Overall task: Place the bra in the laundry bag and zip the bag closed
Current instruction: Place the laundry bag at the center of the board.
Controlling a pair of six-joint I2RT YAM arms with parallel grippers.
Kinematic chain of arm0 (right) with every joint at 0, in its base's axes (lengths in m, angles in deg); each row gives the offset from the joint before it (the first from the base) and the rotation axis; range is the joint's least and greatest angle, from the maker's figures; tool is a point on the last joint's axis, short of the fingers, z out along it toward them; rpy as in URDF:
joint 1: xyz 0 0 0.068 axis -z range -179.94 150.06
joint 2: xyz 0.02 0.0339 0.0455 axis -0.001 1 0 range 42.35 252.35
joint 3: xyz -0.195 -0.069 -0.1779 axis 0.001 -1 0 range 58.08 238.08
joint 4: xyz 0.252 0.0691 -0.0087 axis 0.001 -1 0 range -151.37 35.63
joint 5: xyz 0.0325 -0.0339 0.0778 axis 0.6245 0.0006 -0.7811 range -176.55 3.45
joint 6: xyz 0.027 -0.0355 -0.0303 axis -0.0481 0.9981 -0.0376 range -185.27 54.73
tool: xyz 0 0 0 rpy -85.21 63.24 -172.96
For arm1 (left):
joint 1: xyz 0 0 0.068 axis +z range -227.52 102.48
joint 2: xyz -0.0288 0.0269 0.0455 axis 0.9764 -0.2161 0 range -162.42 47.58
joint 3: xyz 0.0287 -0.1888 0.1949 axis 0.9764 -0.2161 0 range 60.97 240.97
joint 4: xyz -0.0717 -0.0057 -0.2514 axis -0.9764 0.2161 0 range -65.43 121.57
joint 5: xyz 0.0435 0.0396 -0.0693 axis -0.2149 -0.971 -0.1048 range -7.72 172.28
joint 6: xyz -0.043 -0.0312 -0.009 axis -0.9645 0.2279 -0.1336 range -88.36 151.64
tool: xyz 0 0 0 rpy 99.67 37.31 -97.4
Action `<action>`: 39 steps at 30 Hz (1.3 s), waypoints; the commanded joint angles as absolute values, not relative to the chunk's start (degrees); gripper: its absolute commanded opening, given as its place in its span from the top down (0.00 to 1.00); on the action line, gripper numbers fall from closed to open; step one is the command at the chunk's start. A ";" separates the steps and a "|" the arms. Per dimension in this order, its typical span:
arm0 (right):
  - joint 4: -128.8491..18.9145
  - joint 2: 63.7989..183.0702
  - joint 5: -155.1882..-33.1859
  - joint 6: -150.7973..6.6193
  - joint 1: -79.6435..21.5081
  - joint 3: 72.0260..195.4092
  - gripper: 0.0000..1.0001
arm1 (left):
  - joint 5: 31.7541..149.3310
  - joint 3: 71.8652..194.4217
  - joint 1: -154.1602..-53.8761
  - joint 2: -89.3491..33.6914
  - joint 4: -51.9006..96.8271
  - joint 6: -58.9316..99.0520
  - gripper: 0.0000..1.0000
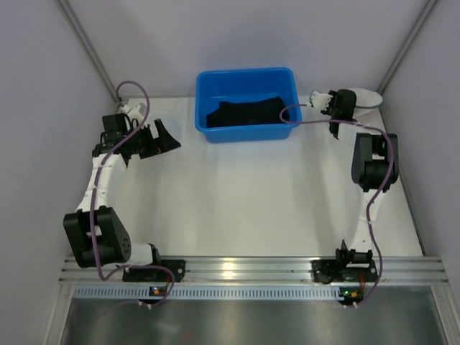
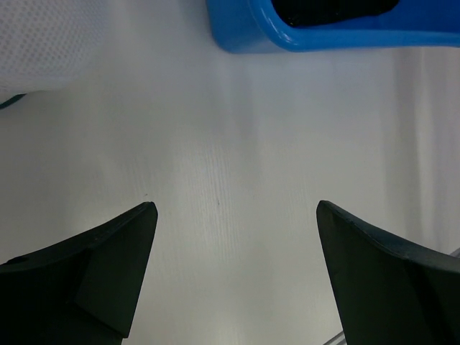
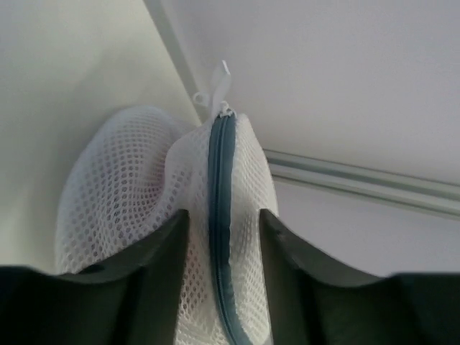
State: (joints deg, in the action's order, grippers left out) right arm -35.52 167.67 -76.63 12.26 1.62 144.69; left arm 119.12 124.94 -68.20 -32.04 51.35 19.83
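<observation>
A black garment, the bra point(image 1: 244, 113), lies in the blue bin point(image 1: 248, 73) at the back of the table. The white mesh laundry bag point(image 3: 129, 180) is in the back right corner and also shows as the bag point(image 1: 368, 97) in the top view. Its grey-blue zipper point(image 3: 218, 180) runs up to a white pull point(image 3: 221, 90). My right gripper point(image 3: 224, 215) straddles the zipper ridge, its jaws apart and the mesh loose between them. My left gripper point(image 1: 169, 139) hovers wide open over bare table, left of the bin, with nothing between its fingers point(image 2: 115, 251).
The bin's blue corner point(image 2: 244, 29) is at the top of the left wrist view. A patch of white mesh point(image 2: 43, 36) fills that view's top left corner. Grey walls and a metal rail point(image 3: 359, 180) close in behind the bag.
</observation>
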 commanded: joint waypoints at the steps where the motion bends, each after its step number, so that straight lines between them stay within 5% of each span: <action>1: -33.97 162.51 -75.56 9.00 0.68 144.48 0.47 | 113.85 127.06 -67.41 -29.59 52.34 23.54 0.02; 8: -41.95 151.71 -78.36 -0.21 0.59 141.24 0.01 | 103.73 136.81 -66.62 -33.89 56.47 27.86 0.03; 29: -82.22 119.88 -108.33 -42.77 0.50 142.02 0.01 | 113.21 148.95 -61.43 -54.19 56.30 46.03 0.29; 39: -85.92 115.04 -106.50 -45.49 1.55 136.66 0.01 | 112.60 145.09 -67.58 -54.20 56.30 72.76 0.38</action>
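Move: The next laundry bag, lying flat with another under it, is about 16 cm ahead of the left hand, 9 cm to its left and some 17 cm below. The blue box's middle is roughly 24 cm ahead of that hand and 23 cm to its right. The right hand's already opening fingers are at the packed bag, its middle about 5 cm ahead, 3 cm right and 6 cm lower; the blue box stands about 38 cm to this hand's left, level with it. Right opens wide, backing and rising about 20 cm off packed bag; left, narrowing, heads forward-left towards laundry bag. ##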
